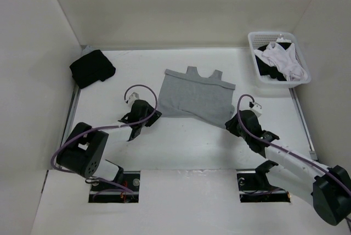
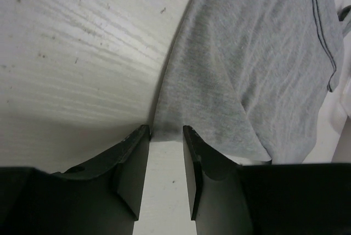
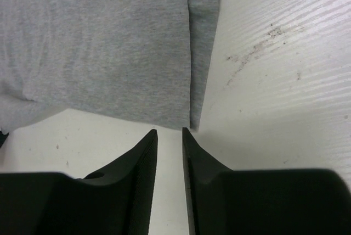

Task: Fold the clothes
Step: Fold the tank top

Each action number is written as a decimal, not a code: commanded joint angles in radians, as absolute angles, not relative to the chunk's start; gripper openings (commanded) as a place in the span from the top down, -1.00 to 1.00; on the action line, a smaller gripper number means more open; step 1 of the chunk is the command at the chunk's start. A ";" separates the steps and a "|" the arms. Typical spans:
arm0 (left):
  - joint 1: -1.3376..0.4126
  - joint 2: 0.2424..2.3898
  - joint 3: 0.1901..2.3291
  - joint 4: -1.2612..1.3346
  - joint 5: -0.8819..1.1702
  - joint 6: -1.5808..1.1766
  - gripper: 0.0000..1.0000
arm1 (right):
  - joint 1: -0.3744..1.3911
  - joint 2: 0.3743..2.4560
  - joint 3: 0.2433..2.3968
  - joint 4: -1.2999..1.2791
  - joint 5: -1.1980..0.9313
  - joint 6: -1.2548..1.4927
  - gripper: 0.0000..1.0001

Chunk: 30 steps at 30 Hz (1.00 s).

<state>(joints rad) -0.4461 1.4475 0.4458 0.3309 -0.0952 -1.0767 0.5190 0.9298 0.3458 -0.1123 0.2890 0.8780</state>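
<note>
The grey T-shirt (image 1: 194, 95) lies flat in the middle of the table, collar toward the far side. My left gripper (image 1: 147, 117) sits low at its near left corner. In the left wrist view this gripper (image 2: 164, 133) is open, with bare table between the jaws and the T-shirt (image 2: 247, 65) edge just past the fingertips. My right gripper (image 1: 232, 123) sits at the near right corner. In the right wrist view that gripper (image 3: 169, 133) is open by a narrow gap, and the T-shirt (image 3: 98, 43) hem ends just beyond its tips. Neither holds fabric.
A black folded bundle (image 1: 92, 68) lies at the far left by the wall. A white basket (image 1: 282, 84) with white and dark garments stands at the far right. White walls enclose the table on three sides.
</note>
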 commanded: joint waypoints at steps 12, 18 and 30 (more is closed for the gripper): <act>-0.475 1.465 0.472 0.256 -0.172 -1.144 0.48 | 0.524 0.946 0.337 -0.066 0.308 0.888 0.22; -0.438 1.560 0.488 0.415 -0.207 -1.152 0.52 | 0.530 0.980 0.348 -0.094 0.307 0.897 0.07; -0.338 1.491 0.388 0.554 -0.184 -1.111 0.96 | 0.629 1.071 0.383 -0.095 0.307 1.009 0.01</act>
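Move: The tank top's left near corner lies at the left gripper's tips, about 2 cm ahead and 2 cm below the hand. From there the left end of the far folded edge is some 20 cm farther ahead and 3 cm right. The right near corner is about 1 cm ahead of the right hand, 1 cm to its right and 4 cm below. The right end of the folded edge is about 20 cm ahead and 2 cm right of that hand. Ease the left gripper back slightly, then slide it low and forward about 5 cm onto the tank top's left near corner, close it to pinch the hem, and draw left some 2 cm, turning 10 degrees counter-clockwise. Meanwhile open the right fingers wider and lower them about 3 cm, easing slightly back and left to bring them around the right near corner, without closing. ##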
